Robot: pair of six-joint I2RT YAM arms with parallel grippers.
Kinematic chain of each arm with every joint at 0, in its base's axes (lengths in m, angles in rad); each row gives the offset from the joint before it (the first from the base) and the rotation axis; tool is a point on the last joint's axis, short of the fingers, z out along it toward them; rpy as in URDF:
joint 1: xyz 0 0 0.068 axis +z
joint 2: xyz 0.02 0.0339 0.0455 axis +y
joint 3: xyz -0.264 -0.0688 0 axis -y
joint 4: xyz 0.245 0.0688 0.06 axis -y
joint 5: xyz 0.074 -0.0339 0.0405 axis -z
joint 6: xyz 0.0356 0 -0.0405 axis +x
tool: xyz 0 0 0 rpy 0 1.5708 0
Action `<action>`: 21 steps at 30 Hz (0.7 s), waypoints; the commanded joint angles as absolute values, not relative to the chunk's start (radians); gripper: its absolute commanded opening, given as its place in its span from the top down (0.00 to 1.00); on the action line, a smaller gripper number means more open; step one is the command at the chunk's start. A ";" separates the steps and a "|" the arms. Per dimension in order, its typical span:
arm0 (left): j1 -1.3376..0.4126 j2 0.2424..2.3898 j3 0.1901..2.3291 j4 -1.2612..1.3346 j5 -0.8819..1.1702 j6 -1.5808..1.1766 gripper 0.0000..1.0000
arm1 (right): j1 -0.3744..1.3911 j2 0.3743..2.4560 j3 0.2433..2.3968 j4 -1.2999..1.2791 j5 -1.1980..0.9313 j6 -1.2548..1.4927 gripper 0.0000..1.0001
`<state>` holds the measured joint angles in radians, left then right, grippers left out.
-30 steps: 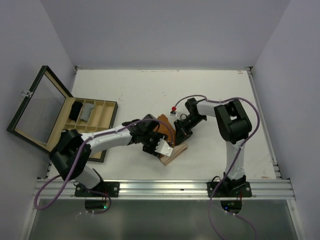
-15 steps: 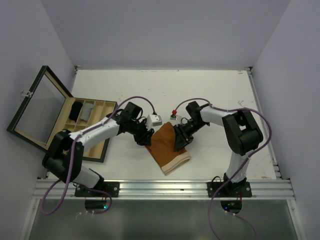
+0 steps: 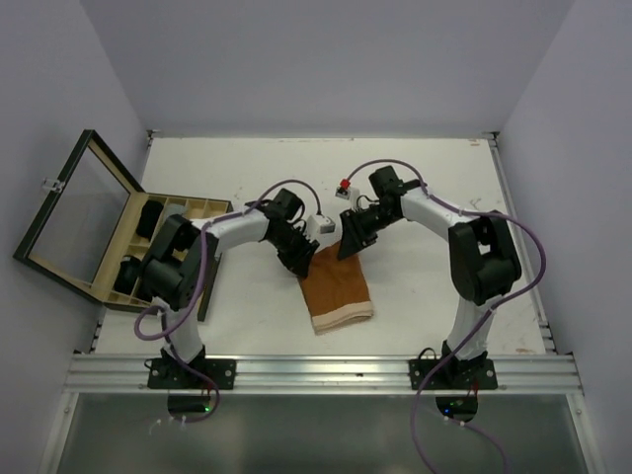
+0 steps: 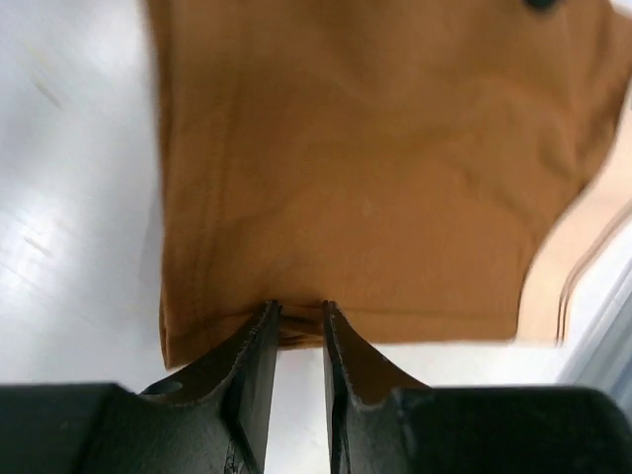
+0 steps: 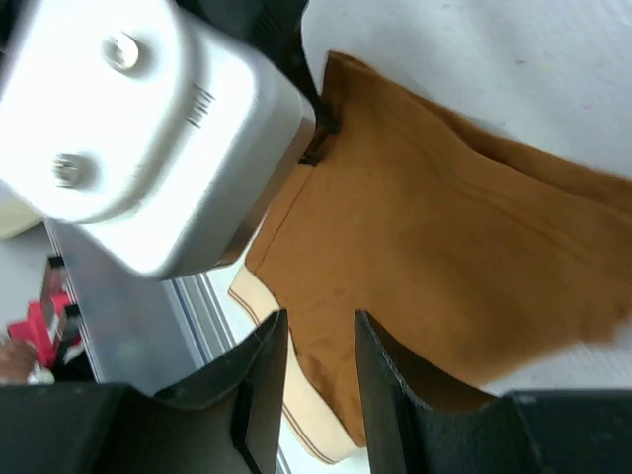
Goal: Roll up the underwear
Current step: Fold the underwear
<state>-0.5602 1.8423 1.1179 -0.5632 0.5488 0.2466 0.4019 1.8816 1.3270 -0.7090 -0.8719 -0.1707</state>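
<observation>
The orange-brown underwear (image 3: 336, 286) lies spread flat on the white table, its pale waistband toward the near edge. My left gripper (image 3: 304, 262) is at its far left corner. In the left wrist view the jaws (image 4: 296, 314) are pinched on the hem of the underwear (image 4: 375, 168). My right gripper (image 3: 348, 245) is at the far right corner. Its jaws (image 5: 316, 326) stand apart over the underwear (image 5: 444, 257), which shows flat in the gap between them. A black underwear (image 3: 148, 217) sits in the box.
A compartmented wooden box (image 3: 202, 212) with its glass lid (image 3: 79, 207) open stands at the left edge. The left wrist's white camera housing (image 5: 148, 128) is close to my right gripper. The metal rail (image 3: 326, 373) runs along the near edge.
The bunched, lifted underwear has been drawn out flat. Both grippers moved to its far edge. The left jaws narrowed onto the hem; the right jaws widened.
</observation>
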 commanded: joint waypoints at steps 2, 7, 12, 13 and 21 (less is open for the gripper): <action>-0.546 2.004 1.337 -0.555 0.460 0.392 0.72 | 0.313 1.849 1.255 -0.654 -0.890 -0.108 0.63; -0.554 2.274 1.750 -0.609 0.550 0.523 0.58 | 0.230 1.749 1.137 -0.566 -0.908 -0.051 0.63; -0.555 2.327 1.976 -0.525 0.549 0.468 0.40 | 0.230 1.721 1.118 -0.506 -0.928 -0.034 0.64; -0.549 2.278 1.948 -0.500 0.534 0.439 0.37 | 0.230 1.747 1.120 -0.496 -0.933 -0.028 0.64; -0.470 1.976 1.612 -0.397 0.497 0.305 0.34 | 0.250 1.856 1.031 -0.022 -0.922 0.273 0.62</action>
<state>-0.5262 2.1048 1.6825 -0.4637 0.5007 0.3847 0.2382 1.8164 1.0691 -0.3065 -0.9100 0.1089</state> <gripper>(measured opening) 0.656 0.376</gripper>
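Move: The underwear lies flat under both hands, its middle about 8 cm to the right and 3 cm back of the left hand, whose fingertips are already down at its left edge near the far corner. The cream waistband is some 10 cm back and 10 cm right of the left hand; the right gripper stands 10 cm right, 4 cm farther out and 7 cm higher. From the right hand, the underwear's middle is 8 cm back, 2 cm left and 8 cm below. Forward and somewhat right, fast and low, the left hand drags the underwear by its left edge for nearly 20 cm, tipping its fingers forward some 25 degrees and opening wide as it goes, then lifts clear with a slight swing back left. The right hand, still slightly open, dips and slides right to make room, returns a little, then edges forward, turning clockwise. ##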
